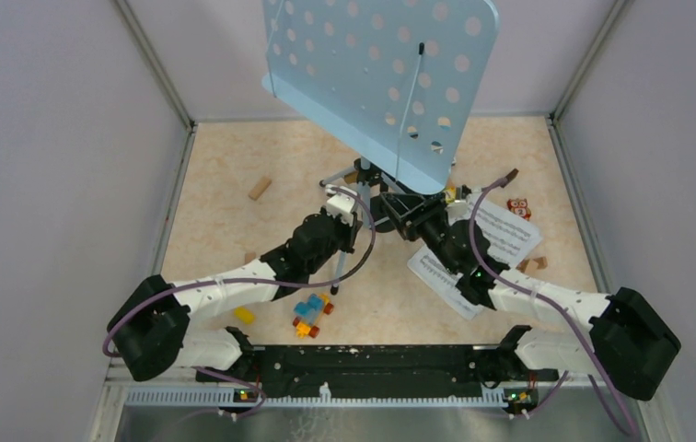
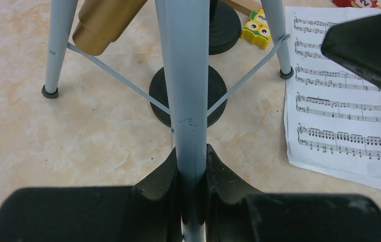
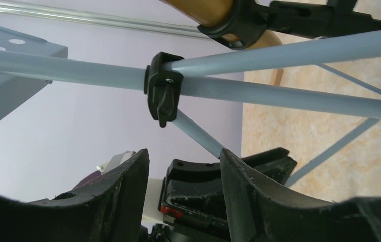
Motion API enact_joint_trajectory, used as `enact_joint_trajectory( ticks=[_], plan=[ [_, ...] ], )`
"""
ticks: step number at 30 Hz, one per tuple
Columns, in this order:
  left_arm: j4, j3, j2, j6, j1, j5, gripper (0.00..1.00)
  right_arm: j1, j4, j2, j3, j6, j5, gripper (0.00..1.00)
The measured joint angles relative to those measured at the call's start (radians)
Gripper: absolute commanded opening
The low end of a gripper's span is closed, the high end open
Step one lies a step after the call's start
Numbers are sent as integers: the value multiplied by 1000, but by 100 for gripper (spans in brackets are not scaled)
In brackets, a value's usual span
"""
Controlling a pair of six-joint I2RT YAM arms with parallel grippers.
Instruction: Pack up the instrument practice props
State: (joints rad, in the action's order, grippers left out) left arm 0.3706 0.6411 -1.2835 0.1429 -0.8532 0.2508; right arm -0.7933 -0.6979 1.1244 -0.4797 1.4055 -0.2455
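Observation:
The pale-blue perforated music rack (image 1: 381, 74) stands tilted at the back centre on its tripod. My left gripper (image 1: 349, 207) is shut on one pale-blue tripod leg (image 2: 187, 101), low down, shown in the left wrist view (image 2: 193, 154). My right gripper (image 1: 401, 212) is open just beside the stand, its jaws (image 3: 184, 151) below the black collar (image 3: 163, 88) on the pole and touching nothing. A gold microphone (image 2: 103, 25) sits in a black holder; two black round bases (image 2: 161, 96) (image 2: 226, 27) stand behind the leg. White sheet-music pages (image 1: 505, 235) (image 1: 441, 276) lie on the right. The blue microphone is out of view.
A colourful toy-block car (image 1: 310, 313) and a yellow block (image 1: 244, 315) lie near the front. Wooden blocks (image 1: 259, 189) (image 1: 533, 264) lie on the floor. An orange owl figure (image 1: 518, 208) and a yellow owl figure (image 2: 257, 30) sit by the sheets. Walls enclose the table.

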Motion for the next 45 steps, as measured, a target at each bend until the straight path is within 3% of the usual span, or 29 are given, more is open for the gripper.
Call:
enact_joint_trajectory(
  ticks=[5, 12, 27, 32, 35, 45],
  plan=[
    [3, 0, -2, 21, 5, -35, 0, 0, -33, 42, -43, -11, -16, 52],
    [22, 0, -12, 39, 5, -44, 0, 2, -63, 43, -60, -23, -79, 35],
    [26, -2, -13, 33, 5, -48, 0, 77, -64, 154, -113, 26, 23, 32],
    [14, 5, -13, 20, 5, -57, 0, 78, -90, 183, -131, 37, 56, 18],
    [14, 5, -13, 18, 5, -60, 0, 81, -109, 187, -131, 39, 67, 0],
    [13, 5, -13, -15, 10, -59, 0, 90, -122, 200, -142, -77, 110, 0]
  ],
)
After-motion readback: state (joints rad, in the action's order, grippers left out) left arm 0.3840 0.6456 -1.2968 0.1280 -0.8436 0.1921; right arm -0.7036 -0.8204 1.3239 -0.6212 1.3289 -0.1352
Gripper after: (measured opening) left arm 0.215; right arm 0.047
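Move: Roughly 4 cm ahead, 2 cm left and 2 cm above the right hand is the small black clamp lever on the music stand's pole. The gold microphone's middle stands about 9 cm ahead, 3 cm right and 2 cm lower than that hand; the tripod leg is level with it, 5 cm left and 10 cm below, already pinched by the left hand. From the left hand the lever is some 4 cm ahead, 3 cm right and 12 cm up. Reaching in about 4 cm forward to the clamp lever, the right hand first rises nearly 3 cm, swings a little right, then sinks slightly and eases back left as its fingers narrow. They shut and pinch the lever, and the wrist then rolls roughly 5 degrees counter-clockwise as seen from behind the hand. The left hand all but holds still, keeping its pinch on the tripod leg. ##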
